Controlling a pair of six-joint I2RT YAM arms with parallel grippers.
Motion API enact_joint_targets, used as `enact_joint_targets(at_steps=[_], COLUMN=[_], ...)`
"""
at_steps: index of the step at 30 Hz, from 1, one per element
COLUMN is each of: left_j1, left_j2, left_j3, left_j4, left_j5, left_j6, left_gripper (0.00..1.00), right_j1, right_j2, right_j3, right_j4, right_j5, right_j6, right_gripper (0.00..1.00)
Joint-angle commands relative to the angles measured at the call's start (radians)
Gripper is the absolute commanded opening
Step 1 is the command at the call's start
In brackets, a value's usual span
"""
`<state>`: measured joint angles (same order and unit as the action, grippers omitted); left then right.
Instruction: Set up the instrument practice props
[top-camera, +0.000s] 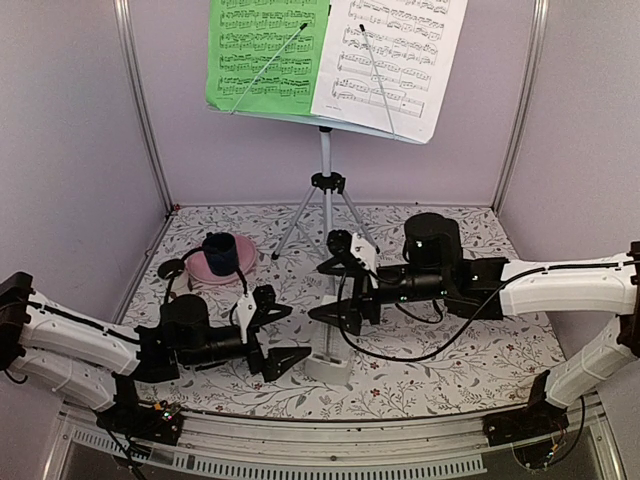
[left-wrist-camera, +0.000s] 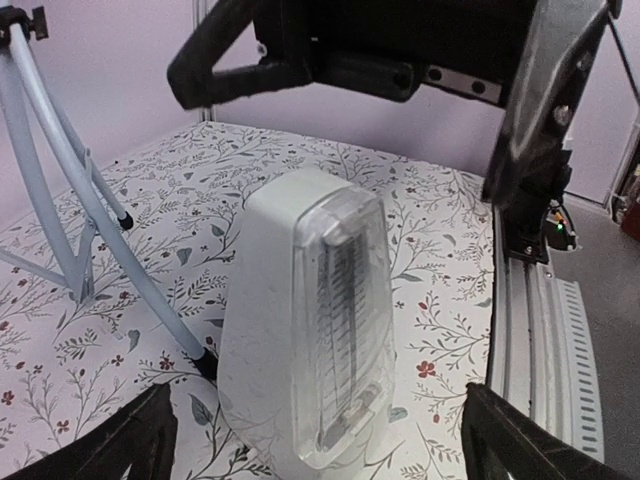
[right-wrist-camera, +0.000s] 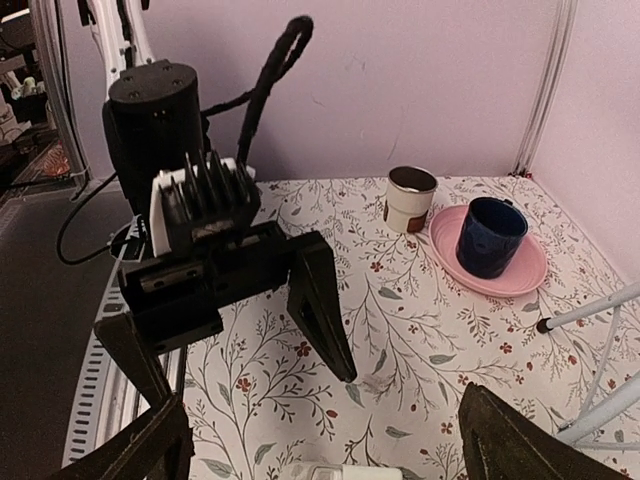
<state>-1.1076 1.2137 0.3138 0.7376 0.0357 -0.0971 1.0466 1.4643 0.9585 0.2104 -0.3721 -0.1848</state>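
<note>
The pale grey music stand (top-camera: 325, 165) rises at the back of the table on its tripod. On its desk rest a green sheet (top-camera: 265, 50) and a white sheet (top-camera: 390, 55). The small white metronome (top-camera: 328, 365) (left-wrist-camera: 305, 330) stands upright on the floral table near the front. My left gripper (top-camera: 283, 338) (left-wrist-camera: 320, 400) is open, one finger on each side of the metronome without touching it. My right gripper (top-camera: 316, 292) (right-wrist-camera: 325, 420) hovers open just above the metronome, whose top (right-wrist-camera: 345, 472) peeks in at the bottom edge of that view.
A dark blue cup (right-wrist-camera: 490, 235) sits on a pink plate (right-wrist-camera: 500, 275) at the back left, with a small white cup (right-wrist-camera: 410, 198) beside it. Tripod legs (left-wrist-camera: 90, 210) spread close to the metronome. The table's front rail (left-wrist-camera: 545, 330) runs nearby.
</note>
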Motion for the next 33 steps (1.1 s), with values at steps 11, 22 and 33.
enact_joint_targets(at_steps=[11,22,33], left_j1=[-0.115,-0.282,-0.333], left_j2=[0.093,0.205,0.470], left_j3=[0.171,0.305,0.611], left_j4=[-0.105,-0.187,-0.560], left_j5=[-0.364,-0.666,-0.896], left_j6=[-0.247,-0.293,-0.615], left_gripper=[0.99,1.00,0.99], right_j1=[-0.246,-0.287,-0.286], right_j2=[-0.310,-0.418,-0.326], right_j3=[-0.273,-0.430,-0.482], right_j4=[0.083,-0.010,0.002], right_j5=[0.081,0.174,0.131], right_j6=[0.317,0.409,0.542], right_gripper=[0.99,0.99,0.99])
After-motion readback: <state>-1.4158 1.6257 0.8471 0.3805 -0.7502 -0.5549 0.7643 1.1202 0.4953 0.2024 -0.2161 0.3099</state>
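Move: The metronome stands upright on the table, already free of the right hand: its middle is about 9 cm to the left hand's right, 3 cm ahead and some 7 cm below. From the right hand it lies almost straight below, roughly 14 cm down and only 1 cm ahead. The black foot of the music stand's front leg is on the table about 9 cm beyond the metronome, in line with it. The metronome is taken over by the left hand, open throughout: it rises a little, goes about 8 cm right with a slight forward drift, and sinks again, turning some 30 degrees counter-clockwise so its fingers straddle the metronome's top. The right hand, open, lifts a little, then clears off right and somewhat forward, turning clockwise, and finally sinks. ##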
